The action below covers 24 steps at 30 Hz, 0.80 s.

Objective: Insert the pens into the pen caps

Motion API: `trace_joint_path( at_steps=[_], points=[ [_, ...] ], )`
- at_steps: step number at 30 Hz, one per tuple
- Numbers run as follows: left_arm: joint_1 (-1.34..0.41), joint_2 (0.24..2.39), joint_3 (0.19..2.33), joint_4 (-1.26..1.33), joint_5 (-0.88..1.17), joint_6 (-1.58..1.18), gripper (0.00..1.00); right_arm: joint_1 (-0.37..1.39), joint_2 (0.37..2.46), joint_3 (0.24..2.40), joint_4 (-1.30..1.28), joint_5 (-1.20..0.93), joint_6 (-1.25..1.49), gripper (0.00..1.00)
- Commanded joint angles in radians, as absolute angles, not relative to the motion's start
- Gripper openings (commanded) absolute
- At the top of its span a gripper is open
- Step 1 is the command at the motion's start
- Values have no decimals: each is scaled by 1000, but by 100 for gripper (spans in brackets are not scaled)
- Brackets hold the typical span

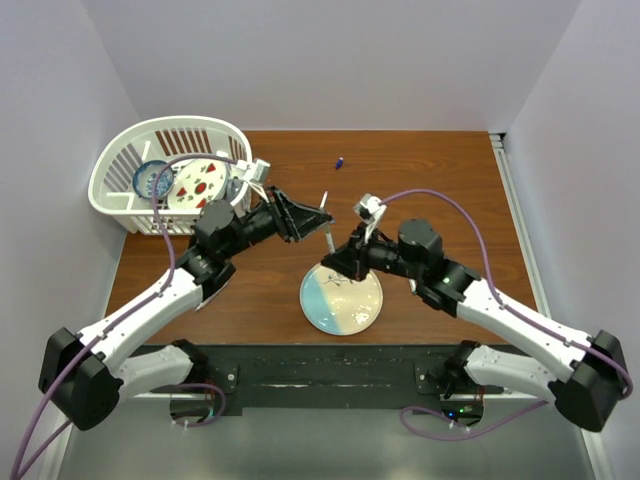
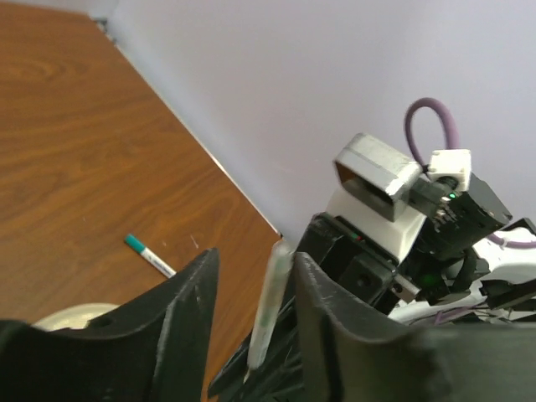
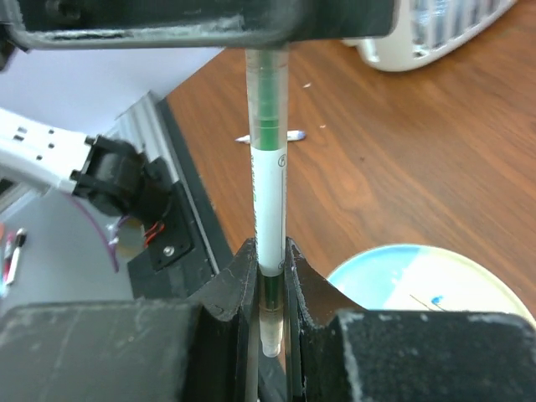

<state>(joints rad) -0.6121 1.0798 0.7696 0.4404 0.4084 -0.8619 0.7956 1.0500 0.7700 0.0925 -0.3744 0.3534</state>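
A white pen (image 3: pixel 270 201) with a green core stands nearly upright above the plate (image 1: pixel 312 300). My right gripper (image 3: pixel 270 251) is shut on its lower end, also seen in the top view (image 1: pixel 336 258). A clear, green-tinted pen cap (image 3: pixel 268 100) covers its upper end. My left gripper (image 2: pixel 254 254) is open around that capped end (image 2: pixel 272 293), which rests against the right finger with a gap on the left side; from above the left gripper (image 1: pixel 320 213) meets the pen's top. A purple pen cap (image 1: pixel 340 162) lies far back on the table.
A white basket (image 1: pixel 120 160) holding dishes stands at the back left. A teal-capped pen (image 2: pixel 151 255) lies on the wood beyond my left fingers. Another white pen (image 3: pixel 270 136) lies on the table in the right wrist view. The wall runs along the table's edge.
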Motion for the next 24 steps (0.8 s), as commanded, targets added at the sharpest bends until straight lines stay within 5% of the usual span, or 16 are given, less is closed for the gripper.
trace_joint_path(
  at_steps=[1, 2, 5, 13, 24],
  points=[
    [-594, 1135, 854, 232, 511, -818, 52, 778, 936, 701, 92, -247, 383, 0],
    [-586, 1138, 861, 221, 508, -807, 56, 779, 919, 692, 63, -230, 391, 0],
    [-560, 1128, 877, 181, 494, -770, 100, 779, 887, 693, -118, -111, 411, 0],
    [-471, 1054, 913, -53, 273, -669, 100, 761, 1059, 742, -437, 248, 446, 1],
    [-430, 976, 902, -250, 9, -454, 100, 704, 1351, 834, -598, 405, 403, 8]
  ],
)
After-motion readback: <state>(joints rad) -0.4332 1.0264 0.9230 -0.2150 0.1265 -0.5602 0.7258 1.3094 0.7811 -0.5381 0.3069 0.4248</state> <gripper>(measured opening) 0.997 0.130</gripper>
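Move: The right hand pinches the green pen and is taking it to the bare table between plate and teal pen, some 6 cm ahead, 17 cm right and 24 cm below. The plate's middle lies about 7 cm ahead, 2 cm right of that hand; the teal pen 13 cm ahead, 23 cm right. From the emptying left hand, the white pen lies some 31 cm ahead, 1 cm right and 33 cm below. The left hand, its fingers already parting, opens them wide around the upper end of the green pen and drops about 5 cm, then draws off to its left and somewhat forward, still sinking a little, while turning counter-clockwise. Keeping its pinch on the green pen, the right hand first slides right, then swings down beside the plate towards the teal pen, about 19 cm lower and 15 cm to the right in all, its fingers turning from pointing left to pointing steeply down and forward. ##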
